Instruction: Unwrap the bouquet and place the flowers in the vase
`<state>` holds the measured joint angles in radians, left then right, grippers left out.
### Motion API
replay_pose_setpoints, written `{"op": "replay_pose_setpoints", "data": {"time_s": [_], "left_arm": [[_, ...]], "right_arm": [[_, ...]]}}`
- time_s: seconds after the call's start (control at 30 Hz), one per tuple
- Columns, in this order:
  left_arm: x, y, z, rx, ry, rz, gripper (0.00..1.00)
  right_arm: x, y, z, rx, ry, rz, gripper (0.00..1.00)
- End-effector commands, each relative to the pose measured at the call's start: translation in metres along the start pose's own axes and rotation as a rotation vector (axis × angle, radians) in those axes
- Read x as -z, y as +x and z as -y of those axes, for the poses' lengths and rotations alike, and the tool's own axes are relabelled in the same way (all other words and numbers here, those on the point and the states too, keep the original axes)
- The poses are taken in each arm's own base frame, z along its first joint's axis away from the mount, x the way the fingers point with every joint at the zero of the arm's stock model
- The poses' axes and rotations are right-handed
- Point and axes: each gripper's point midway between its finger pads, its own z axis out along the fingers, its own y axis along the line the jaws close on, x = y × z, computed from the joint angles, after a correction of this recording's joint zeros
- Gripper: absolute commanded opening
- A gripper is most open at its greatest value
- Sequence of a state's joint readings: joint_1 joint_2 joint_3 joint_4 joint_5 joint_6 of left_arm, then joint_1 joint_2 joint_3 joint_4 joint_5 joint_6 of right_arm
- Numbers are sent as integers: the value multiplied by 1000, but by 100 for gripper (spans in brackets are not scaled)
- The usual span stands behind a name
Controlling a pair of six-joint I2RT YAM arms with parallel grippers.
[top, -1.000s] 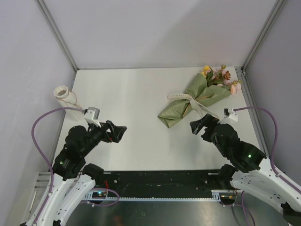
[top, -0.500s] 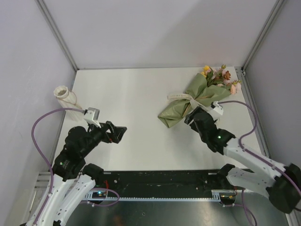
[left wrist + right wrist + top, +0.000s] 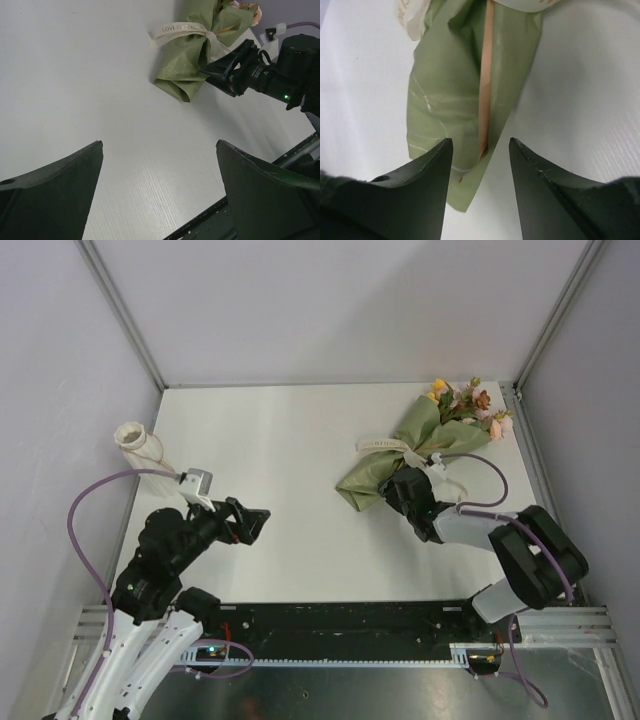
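Note:
The bouquet (image 3: 400, 452) lies at the back right of the table, wrapped in olive-green paper and tied with a cream ribbon (image 3: 384, 445). Its flowers (image 3: 470, 402) point to the far right corner. My right gripper (image 3: 392, 486) is at the wrap's narrow stem end. In the right wrist view the right gripper (image 3: 480, 141) has its jaws partly apart, and the paper's lower edge (image 3: 470, 165) with a peach inner strip lies between the fingers, untouched. The cream vase (image 3: 135, 443) stands at the left edge. My left gripper (image 3: 255, 521) hovers wide open over bare table (image 3: 159, 145), holding nothing.
Grey walls and metal frame posts close in the table at the back and on both sides. A black rail (image 3: 340, 625) runs along the near edge. The right arm's purple cable (image 3: 480, 462) arcs beside the bouquet.
My right arm has reached forward and left, from beside the bouquet to its stem end, and its jaws have narrowed. The left arm, the vase and the bouquet have not moved.

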<state>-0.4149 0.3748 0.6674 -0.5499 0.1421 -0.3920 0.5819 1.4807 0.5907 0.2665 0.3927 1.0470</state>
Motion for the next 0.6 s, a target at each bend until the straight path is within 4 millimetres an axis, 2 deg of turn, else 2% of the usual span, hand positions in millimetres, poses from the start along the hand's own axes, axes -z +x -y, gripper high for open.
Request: {"op": "replay_pose_setpoints", "data": {"time_s": [0.0,0.1,0.33,0.43,0.57], "left_arm": [[2,-3,3,-13,17,17,100],[0,-1,3,-12,16,8,100],[-4,3,0,-9,6,-15,100],[-7,6,-3,-6,-8,-31,99],[-14,11,-5,27,-25,-67,98]], "right_arm": [[-14,-4,-24,-104,-102,-13,54],[-20,1,-20,-111,-97,-27,50],[-19,14,-18,-111,-96,-85,27],[-11,23,-19,-114,-104,-139,19],[10,35,-20,-109,-133,-176,8]]}}
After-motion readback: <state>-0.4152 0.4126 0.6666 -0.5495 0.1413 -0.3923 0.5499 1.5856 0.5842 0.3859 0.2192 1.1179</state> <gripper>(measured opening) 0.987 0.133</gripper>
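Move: The right hand hovers open astride the stem-end edge of the bouquet's green wrapper, with the edge about 1 cm ahead, 1 cm to its left and 2 cm below. The ribbon knot sits roughly 10 cm ahead and 5 cm to its right, and the flowers some 20 cm ahead and 20 cm right. From the left hand, that wrapper edge lies about 16 cm ahead, 26 cm right and 20 cm down. The right hand's fingers close on the stem-end edge of the wrapper and pinch a fold of paper between their tips, going from half open to nearly shut. The hand first sinks about 2 cm with a little forward reach, then slides left some 2 cm at that low height as the fingers close, rolling slightly so that its left side rises. ##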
